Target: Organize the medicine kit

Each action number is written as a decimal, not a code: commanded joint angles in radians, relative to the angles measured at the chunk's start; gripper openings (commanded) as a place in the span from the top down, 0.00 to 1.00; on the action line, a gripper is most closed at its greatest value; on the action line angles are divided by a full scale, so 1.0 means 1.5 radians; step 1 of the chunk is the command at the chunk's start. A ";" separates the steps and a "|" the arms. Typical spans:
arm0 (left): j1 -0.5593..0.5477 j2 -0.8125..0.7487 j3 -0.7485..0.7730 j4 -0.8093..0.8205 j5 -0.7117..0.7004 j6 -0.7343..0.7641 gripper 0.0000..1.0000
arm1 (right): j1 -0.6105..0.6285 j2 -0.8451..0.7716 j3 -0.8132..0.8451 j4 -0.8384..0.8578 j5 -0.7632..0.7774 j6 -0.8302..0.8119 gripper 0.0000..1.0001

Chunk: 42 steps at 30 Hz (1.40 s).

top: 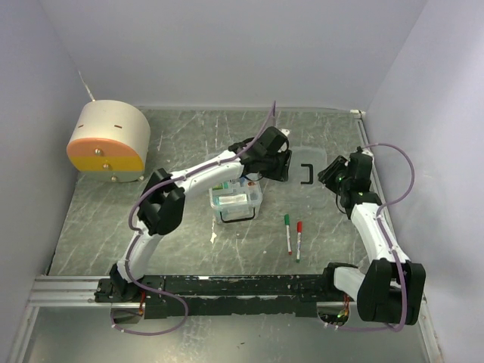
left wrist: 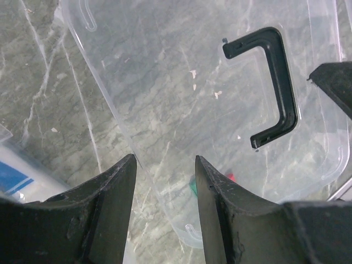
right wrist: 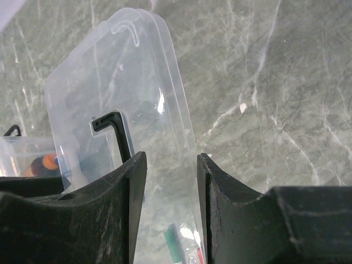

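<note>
The medicine kit (top: 237,203), a small clear box with packets inside, stands open mid-table; a corner of it also shows in the right wrist view (right wrist: 27,157). Its clear lid (left wrist: 181,82) with the black handle (top: 306,174) lies apart to the right, between the two grippers. My left gripper (left wrist: 165,165) is open, and the lid's left edge runs through the gap between its fingers. My right gripper (right wrist: 171,159) is open too. The lid (right wrist: 110,99) has its rim between those fingers, close to the right one. The handle (right wrist: 113,132) shows just beyond the left finger.
A green marker (top: 288,231) and a red marker (top: 299,238) lie in front of the lid, their caps visible through it (left wrist: 193,186). A round beige-and-orange drum (top: 108,140) stands at the far left. Walls close in the table on three sides.
</note>
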 commanded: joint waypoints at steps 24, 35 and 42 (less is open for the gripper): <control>-0.041 -0.344 -0.279 0.097 -0.092 -0.031 0.48 | 0.181 -0.027 0.076 0.020 -0.128 0.166 0.60; -0.041 -0.470 -0.398 0.057 -0.173 -0.040 0.48 | 0.346 0.055 0.073 0.158 -0.070 0.230 0.60; -0.034 -0.510 -0.445 0.032 -0.232 -0.043 0.47 | 0.421 0.135 0.112 0.190 -0.022 0.220 0.61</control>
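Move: Both hands already hold the clear lid up between them by its side edges. The open box they carry it to has its middle some 15 cm left of the left hand, about level with it fore and aft and 8 cm lower; from the right hand the box is roughly 29 cm left, also about level and 9 cm down. From the left hand, both about 11 cm down, the green marker lies 16 cm back and 2 cm right, the red marker 18 cm back and 6 cm right. Both grippers keep their pinch on the lid's opposite edges and carry it left over the open box, each going nearly 20 cm. The left hand also rises about 8 cm and draws back some 6 cm, while the right lifts only about 3 cm, so the lid turns roughly 15–20 degrees counter-clockwise with its left side tipping up. ##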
